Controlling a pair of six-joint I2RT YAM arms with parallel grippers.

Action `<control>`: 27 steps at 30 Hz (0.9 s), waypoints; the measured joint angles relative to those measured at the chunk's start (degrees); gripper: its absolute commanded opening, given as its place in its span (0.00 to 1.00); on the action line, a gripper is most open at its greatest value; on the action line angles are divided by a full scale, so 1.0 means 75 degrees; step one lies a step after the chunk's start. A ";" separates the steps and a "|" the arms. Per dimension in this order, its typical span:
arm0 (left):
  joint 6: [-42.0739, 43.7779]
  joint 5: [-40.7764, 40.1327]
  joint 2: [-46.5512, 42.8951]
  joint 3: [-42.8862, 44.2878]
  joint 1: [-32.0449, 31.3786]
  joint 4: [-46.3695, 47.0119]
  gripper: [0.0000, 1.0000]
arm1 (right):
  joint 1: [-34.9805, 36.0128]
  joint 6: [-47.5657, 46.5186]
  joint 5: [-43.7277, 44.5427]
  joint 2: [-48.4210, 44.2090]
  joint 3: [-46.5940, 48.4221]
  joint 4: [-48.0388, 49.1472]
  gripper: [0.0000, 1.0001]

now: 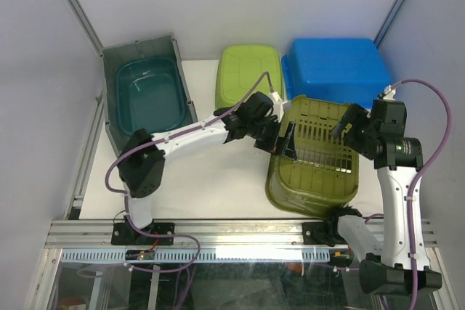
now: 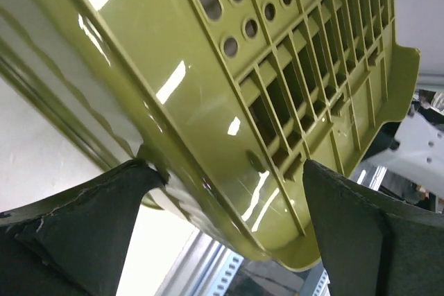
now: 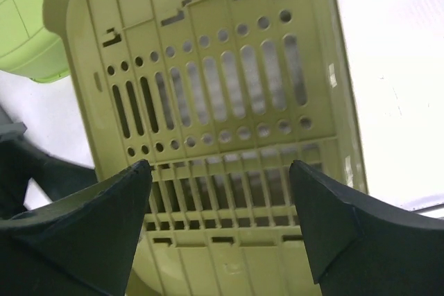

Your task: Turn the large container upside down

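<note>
The large container (image 1: 314, 156) is an olive-green slotted bin at the right of the table. It is tilted, its slotted face turned upward and its lower rim down near the table's front edge. My left gripper (image 1: 280, 138) is open at the bin's left edge. In the left wrist view the bin's corner (image 2: 208, 67) fills the gap of that gripper (image 2: 227, 166), and the left finger (image 2: 104, 213) touches the rim. My right gripper (image 1: 347, 127) is open at the bin's upper right. In the right wrist view its fingers (image 3: 218, 164) stand wide apart just short of the slotted face (image 3: 208, 53).
A teal tub (image 1: 145, 96) sits inside a grey bin at the back left. A light green container (image 1: 247, 74) and a blue one (image 1: 338, 67) sit upside down along the back. The metal rail (image 1: 240, 234) runs along the table's front edge.
</note>
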 measured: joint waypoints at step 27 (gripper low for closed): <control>-0.0420 0.0609 0.0898 0.0315 -0.0452 0.1754 0.99 | 0.0003 0.0460 0.0516 -0.1314 0.0985 -0.0204 0.85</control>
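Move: Right beside the left fingers' pads stands the upturned large olive container: its middle is about 9 cm to their right, 2 cm back and 7 cm lower. The green tub lies some 20 cm ahead of the left hand and 11 cm to its left, the blue container about 23 cm ahead and 17 cm to its right. From the right hand, the olive container's middle is about 7 cm left, 3 cm back and 15 cm down. Shoving right with the open left fingers against the container's left wall, the left arm travels about 7 cm, then lifts some 4 cm, backs off left a couple of centimetres and sinks to its starting height, nudging right again at the end. The empty right hand, still open, withdraws up about 7 cm and slightly back, its fingers tipping up some 15 degrees. ##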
